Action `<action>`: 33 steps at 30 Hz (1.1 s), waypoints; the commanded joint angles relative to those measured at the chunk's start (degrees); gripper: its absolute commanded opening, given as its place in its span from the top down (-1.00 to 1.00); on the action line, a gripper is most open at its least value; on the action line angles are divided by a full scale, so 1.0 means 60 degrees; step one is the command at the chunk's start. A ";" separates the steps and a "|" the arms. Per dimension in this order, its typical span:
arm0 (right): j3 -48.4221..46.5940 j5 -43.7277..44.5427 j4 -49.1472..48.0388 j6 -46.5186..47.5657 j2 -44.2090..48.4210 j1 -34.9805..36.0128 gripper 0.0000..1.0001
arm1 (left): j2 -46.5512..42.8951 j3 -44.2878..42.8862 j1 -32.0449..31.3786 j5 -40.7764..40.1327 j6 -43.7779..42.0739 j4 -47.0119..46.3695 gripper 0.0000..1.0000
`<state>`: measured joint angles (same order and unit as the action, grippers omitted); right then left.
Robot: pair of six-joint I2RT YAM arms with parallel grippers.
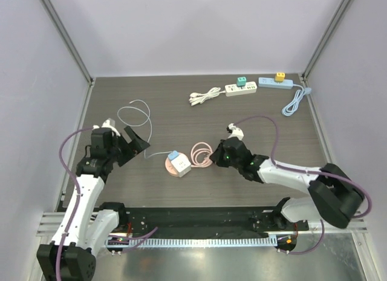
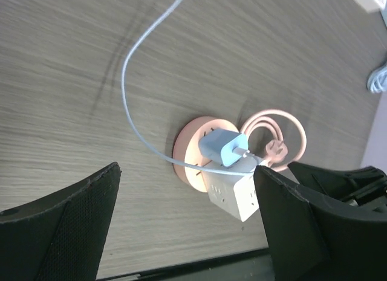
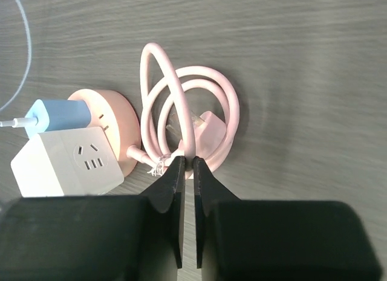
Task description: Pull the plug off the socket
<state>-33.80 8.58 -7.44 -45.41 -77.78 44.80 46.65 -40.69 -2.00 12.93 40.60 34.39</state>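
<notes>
A round pink socket [image 1: 170,166] lies mid-table with a blue plug [image 1: 174,155] and a white cube adapter [image 1: 182,168] standing in it. The plug [image 2: 222,148] trails a thin white cable [image 2: 130,93] to the left. My left gripper [image 1: 134,149] hovers left of the socket, open wide; its fingers [image 2: 66,226] frame the socket [image 2: 190,151] without touching. The socket's pink cord [image 3: 205,112] lies coiled to its right. My right gripper [image 3: 187,163] is shut, its tips at the coil's near edge. Whether they pinch the cord I cannot tell.
At the back stand a white power strip [image 1: 240,87] with a green plug and a blue strip [image 1: 275,82] with a yellow plug. A bundled white cord [image 1: 204,96] and a blue cord [image 1: 294,104] lie near them. Walls close in on three sides.
</notes>
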 commanded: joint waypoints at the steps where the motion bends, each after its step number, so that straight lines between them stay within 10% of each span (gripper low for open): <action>1: 0.0578 0.0576 0.0229 0.0579 0.1096 -0.0083 0.73 | -0.0173 0.0392 -0.0805 0.0834 0.0484 -0.1409 -0.82; 8: 0.0859 0.1207 0.1910 0.1150 0.2166 -0.0098 0.25 | -0.0815 0.1694 -0.2610 0.0043 0.0923 -0.2040 -0.65; 17: -0.0766 0.1325 0.4682 0.2207 0.2461 -0.0098 -0.99 | -0.2883 0.3587 -0.3050 0.0334 0.2036 -0.3299 -0.13; 27: -0.1586 -0.0172 0.3423 0.2616 0.1731 0.1186 -0.99 | -0.0952 0.4802 -0.3723 0.0849 0.2519 -0.6779 0.93; 33: -0.3023 0.0635 0.3833 0.3217 0.0469 0.2406 -1.00 | 0.0689 0.5404 -0.4178 0.0365 0.2813 -0.8894 0.99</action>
<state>-48.18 9.61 16.58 -28.77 -73.38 57.65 48.90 -9.13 -26.20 16.12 55.79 -6.76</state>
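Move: The pink round socket lies about 15 cm to the left hand's right, level with it fore and aft and some 12 cm lower; the blue plug on it is 3 cm ahead and 14 cm right, the white cube plug 2 cm back and 16 cm right. From the right hand, nipping the pink cord, that white cube is about 13 cm left and 3 cm back, the blue plug 15 cm left and 1 cm ahead, and the coil 4 cm left and 4 cm ahead. Bring the left gripper right and down some 11 cm each and about 5 cm back, to beside the near left edge of the socket, shutting its empty fingers fully. With the right, ease back and rightward about 7 cm while opening wide to let go of the pink cord, then lift and swing left about 10 cm towards the white cube, turning counter-clockwise some 20 degrees. ##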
